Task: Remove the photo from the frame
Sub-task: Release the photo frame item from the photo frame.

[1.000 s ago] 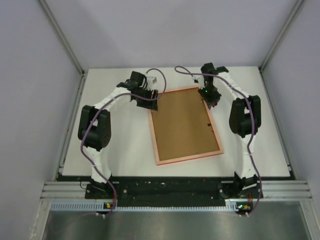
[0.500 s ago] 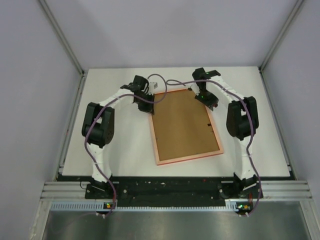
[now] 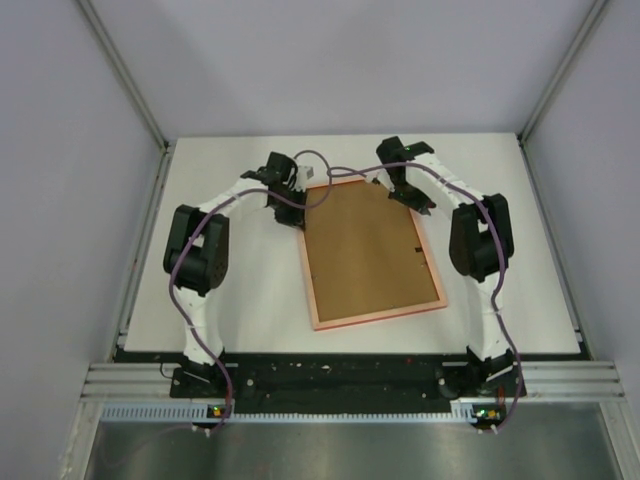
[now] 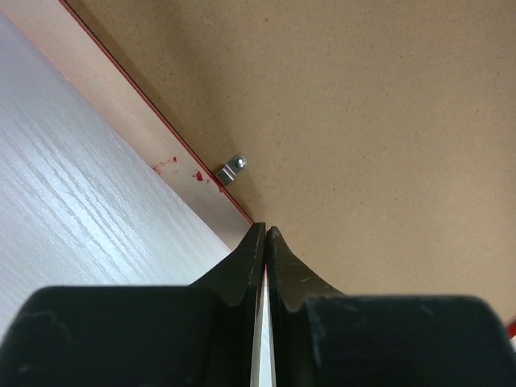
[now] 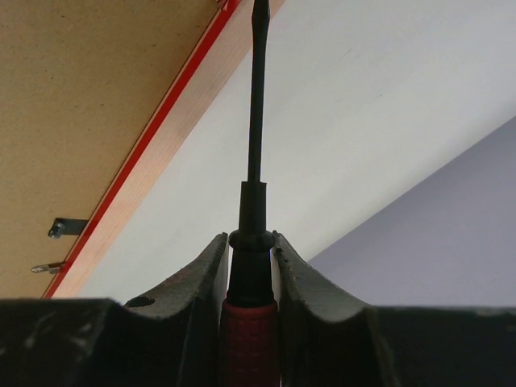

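The frame (image 3: 370,250) lies face down on the white table, showing its brown back and reddish rim. The photo is hidden beneath that back. My left gripper (image 3: 299,213) is shut and empty at the frame's far left corner. In the left wrist view its tips (image 4: 265,230) sit at the rim's inner edge, close to a small metal tab (image 4: 232,169). My right gripper (image 3: 420,205) is at the frame's far right corner. It (image 5: 250,238) is shut on a red-handled screwdriver (image 5: 256,121) whose black shaft points past the rim (image 5: 145,153).
Two more metal tabs (image 5: 68,227) stick out from the rim over the brown back in the right wrist view. White table (image 3: 230,290) surrounds the frame. Grey walls enclose the table on three sides.
The right gripper has swung left along the frame's far edge with the screwdriver. The left gripper shifted slightly right to the far left corner, then stayed still.
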Tool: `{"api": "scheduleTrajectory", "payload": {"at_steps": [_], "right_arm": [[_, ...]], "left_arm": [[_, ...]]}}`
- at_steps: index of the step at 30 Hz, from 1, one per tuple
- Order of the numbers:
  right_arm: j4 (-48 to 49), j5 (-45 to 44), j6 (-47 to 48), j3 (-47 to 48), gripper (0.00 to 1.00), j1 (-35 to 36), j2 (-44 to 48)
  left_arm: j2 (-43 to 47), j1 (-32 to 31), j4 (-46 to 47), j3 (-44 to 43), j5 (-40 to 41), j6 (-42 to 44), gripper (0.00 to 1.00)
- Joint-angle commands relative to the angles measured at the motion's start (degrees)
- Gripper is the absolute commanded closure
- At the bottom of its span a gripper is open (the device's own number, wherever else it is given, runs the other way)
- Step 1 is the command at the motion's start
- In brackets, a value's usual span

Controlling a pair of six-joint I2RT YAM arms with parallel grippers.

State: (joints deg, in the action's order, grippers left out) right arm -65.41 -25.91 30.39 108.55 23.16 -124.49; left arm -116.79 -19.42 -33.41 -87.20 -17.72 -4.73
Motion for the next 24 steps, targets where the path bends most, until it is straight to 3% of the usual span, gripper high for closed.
{"api": "scheduleTrajectory", "payload": {"at_steps": [1, 10, 20, 24], "right_arm": [[1.5, -2.3, 1.0, 3.2, 1.0, 0.4, 3.3], [1.4, 1.0, 0.2, 3.8, 1.0, 0.5, 4.3], [1.5, 2.4, 1.0, 4.4, 1.0, 0.5, 4.5], [2.3, 4.5, 1.6, 4.9, 1.0, 0.5, 4.9]], "left_arm": [[2.2, -0.2, -1.0, 1.2, 2.1, 0.2, 0.87], [1.5, -0.2, -6.8, -4.3, 7.7, -3.4, 0.59], [-6.5, -1.7, -12.4, -12.6, 8.1, -5.5, 0.58], [-8.3, -2.0, -13.4, -13.9, 8.7, -6.1, 0.64]]}}
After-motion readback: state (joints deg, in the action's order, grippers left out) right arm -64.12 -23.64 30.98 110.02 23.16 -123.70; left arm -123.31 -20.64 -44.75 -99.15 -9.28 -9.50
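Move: The left rail of the upturned photo frame lies right at the left hand's shut fingertips, its middle about 1 cm to their left and 1 cm lower; a small metal clip sits on its inner lip some 2 cm ahead, level sideways and 1 cm lower. For the right hand, which holds the screwdriver, the far clip on the right rail is roughly 6 cm ahead, 4 cm left and 6 below; a black tab lies about 6 cm back, 1 cm left and as low. The frame's left rail gets straddled: the left fingers open from shut to nearly half wide while the hand shifts about 1.5 cm left and rises 1 cm, then goes some 2 cm forward and back down, turning slightly counter-clockwise, so one fingertip ends at the outer edge and one at the inner lip. Meanwhile the right hand keeps its grip on the screwdriver and eases about 1 cm each forward, left and up. ##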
